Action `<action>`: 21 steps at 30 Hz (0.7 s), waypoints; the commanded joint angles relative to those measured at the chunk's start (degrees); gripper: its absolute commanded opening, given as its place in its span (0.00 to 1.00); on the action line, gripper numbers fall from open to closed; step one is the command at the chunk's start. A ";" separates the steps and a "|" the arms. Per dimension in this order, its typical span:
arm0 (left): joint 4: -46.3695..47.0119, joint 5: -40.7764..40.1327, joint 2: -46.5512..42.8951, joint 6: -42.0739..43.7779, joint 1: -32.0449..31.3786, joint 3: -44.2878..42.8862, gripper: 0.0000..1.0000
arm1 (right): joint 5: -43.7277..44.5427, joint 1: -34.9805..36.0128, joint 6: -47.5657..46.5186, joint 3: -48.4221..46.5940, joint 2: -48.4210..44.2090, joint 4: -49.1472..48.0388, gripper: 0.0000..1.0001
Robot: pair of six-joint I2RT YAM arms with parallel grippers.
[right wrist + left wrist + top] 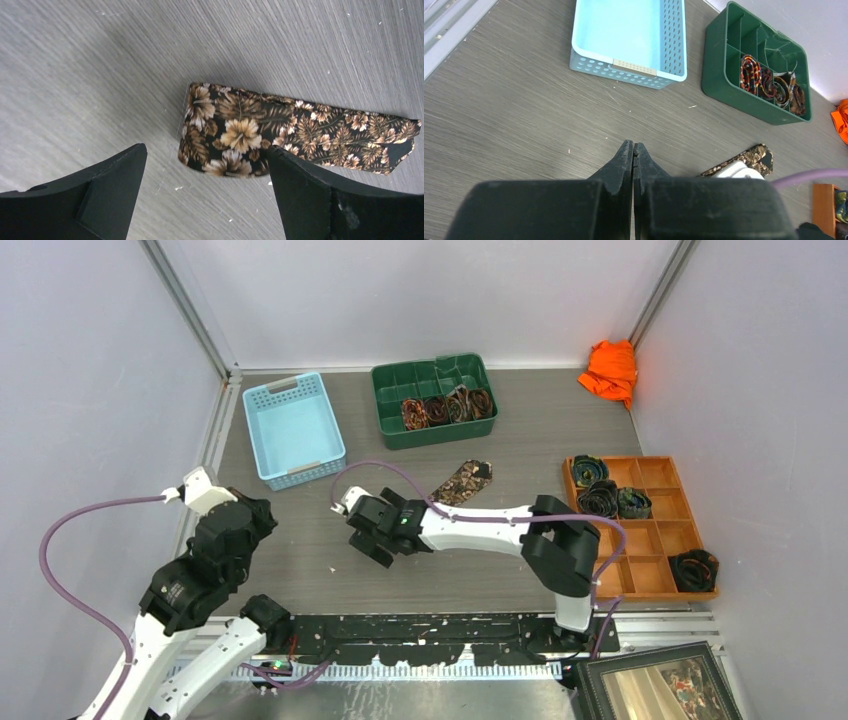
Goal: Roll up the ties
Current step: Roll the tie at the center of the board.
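Note:
A brown floral tie (300, 127) lies on the table, its left end curled into a short roll (220, 130) and its tail running off to the right. My right gripper (206, 148) is open just in front of that roll, the right finger (310, 190) against its edge. In the top view the tie (463, 482) pokes out from behind the right gripper (378, 540), which hides the rest. The left gripper (634, 147) is shut and empty above bare table at the left (255, 515). Several rolled ties (447, 407) sit in the green bin (390, 430).
A light blue basket (292, 428) stands at the back left. An orange wooden tray (650, 540) at the right holds dark rolls (600, 498). An orange cloth (610, 370) lies in the back right corner. A framed picture (655, 685) sits near the front right.

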State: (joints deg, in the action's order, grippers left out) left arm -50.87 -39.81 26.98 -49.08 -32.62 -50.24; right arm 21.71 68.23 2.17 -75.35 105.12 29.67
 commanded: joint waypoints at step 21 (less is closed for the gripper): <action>1.20 -2.07 2.26 -0.07 -0.24 0.68 0.00 | -4.35 -7.43 3.34 -5.10 10.33 2.05 0.58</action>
State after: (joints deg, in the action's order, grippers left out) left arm -52.12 -40.95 28.42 -49.08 -32.62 -49.34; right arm 21.08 62.33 2.35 -79.66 114.41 29.47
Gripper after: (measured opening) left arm 0.005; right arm 0.623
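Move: The rolled-up near end of the tie lies close ahead of the right hand, about 4 cm forward, 1 cm to its right and 5 cm below. The tie's loose end lies flat some 18 cm forward and 15 cm to the right of this hand, the green box about 34 cm forward and 8 cm right. From the raised left hand the roll is roughly 25 cm to the right, 6 cm forward and 23 cm below. Down first, by some 3 cm, the right hand sinks with its fingers wide open over the tie's rolled end. Then it slides forward about 3 cm, just above the board and drifting slightly right, closing from wide open to a little over half, until a finger stands on either side of the roll and begins to take hold of its edges. ##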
